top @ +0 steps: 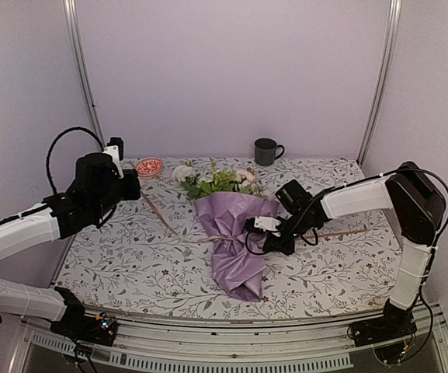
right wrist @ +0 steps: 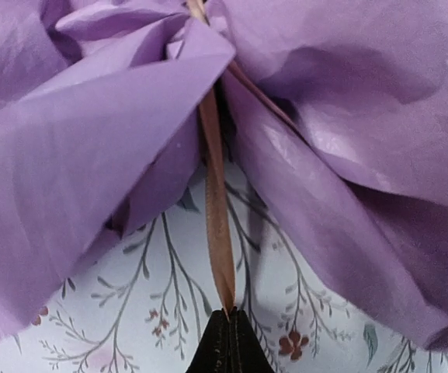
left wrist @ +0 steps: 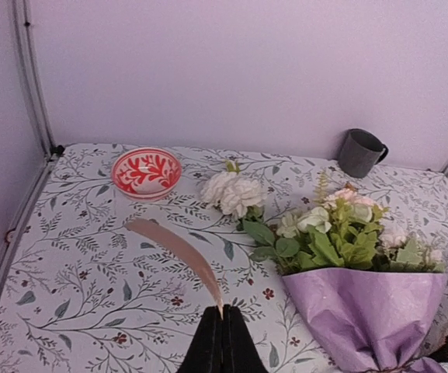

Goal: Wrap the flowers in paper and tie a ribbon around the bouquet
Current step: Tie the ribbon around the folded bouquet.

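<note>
The bouquet lies mid-table: pink, white and green flowers [top: 216,180] [left wrist: 328,229] poke out of a lilac paper [top: 235,241] [left wrist: 371,311] cone, pinched at its waist. A beige ribbon [top: 161,217] runs from that waist out to the left and a tail trails right. My left gripper [top: 136,189] [left wrist: 225,311] is shut on the ribbon [left wrist: 173,249] end, raised at the back left. My right gripper [top: 264,242] [right wrist: 229,313] sits close against the cone's right side, shut on a taut strand of ribbon [right wrist: 216,210] that leads into the folds of paper [right wrist: 92,155].
A red-and-white patterned bowl [top: 149,166] [left wrist: 146,172] sits at the back left and a dark mug [top: 267,151] [left wrist: 361,152] at the back centre. A floral table cloth [top: 115,256] covers the table. Metal frame posts [top: 80,70] stand at both back corners.
</note>
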Robot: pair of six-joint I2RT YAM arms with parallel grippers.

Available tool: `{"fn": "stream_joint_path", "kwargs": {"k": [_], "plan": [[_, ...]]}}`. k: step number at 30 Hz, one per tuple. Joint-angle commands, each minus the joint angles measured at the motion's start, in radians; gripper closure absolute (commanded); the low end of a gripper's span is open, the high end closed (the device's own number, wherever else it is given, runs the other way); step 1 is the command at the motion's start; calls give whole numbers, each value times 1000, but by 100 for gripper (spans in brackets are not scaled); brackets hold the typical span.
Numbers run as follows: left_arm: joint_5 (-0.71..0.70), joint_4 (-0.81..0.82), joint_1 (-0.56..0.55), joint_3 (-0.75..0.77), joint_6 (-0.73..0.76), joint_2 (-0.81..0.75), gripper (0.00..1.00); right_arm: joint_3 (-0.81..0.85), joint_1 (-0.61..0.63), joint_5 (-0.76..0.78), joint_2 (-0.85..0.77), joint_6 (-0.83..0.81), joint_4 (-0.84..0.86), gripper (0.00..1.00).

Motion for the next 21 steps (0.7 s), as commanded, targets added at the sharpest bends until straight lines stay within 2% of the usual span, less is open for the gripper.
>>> {"fn": "stream_joint_path", "kwargs": {"k": [1, 5, 8, 13, 17, 21], "plan": [[-197, -219, 66, 14, -141, -52, 100, -85, -44, 168, -85, 141, -47, 100], [-142, -268, 85, -51, -196, -102, 100, -120, -69, 379, -87, 228, -75, 100], [-167, -325, 90, -69, -212, -134, 100, -148, -96, 461, -145, 325, -51, 100], [-190, -427, 154, -68, -245, -164, 100, -196, -186, 406, -259, 468, 12, 100], [-185, -443, 193, -80, -239, -174, 100, -211, -235, 378, -244, 468, 8, 100], [-126, -414, 204, -95, -219, -175, 100, -198, -213, 279, -232, 413, 6, 100]]}}
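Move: Gripped in the right fingers is one ribbon tail; its knot on the wrapped bouquet lies about 11 cm left and 2 ahead, some 3 higher. The loose rest of that tail runs off about 24 cm to the right, 3 ahead. From the left hand, holding the other tail high, the knot is roughly 23 cm right, 3 back and 21 below; the flowers are 16 ahead, 20 right, the bowl 26 ahead, 4 left, both about as low. Pulling the knot's two tails apart, both hands keep their fingers shut on the ribbon. The right draws about 10 cm right, low at first, then also forward and up, turning nearly 40 degrees clockwise; the left goes some 9 cm left, then sinks and comes back as well, its fingers tipping down and swinging a little counter-clockwise. ##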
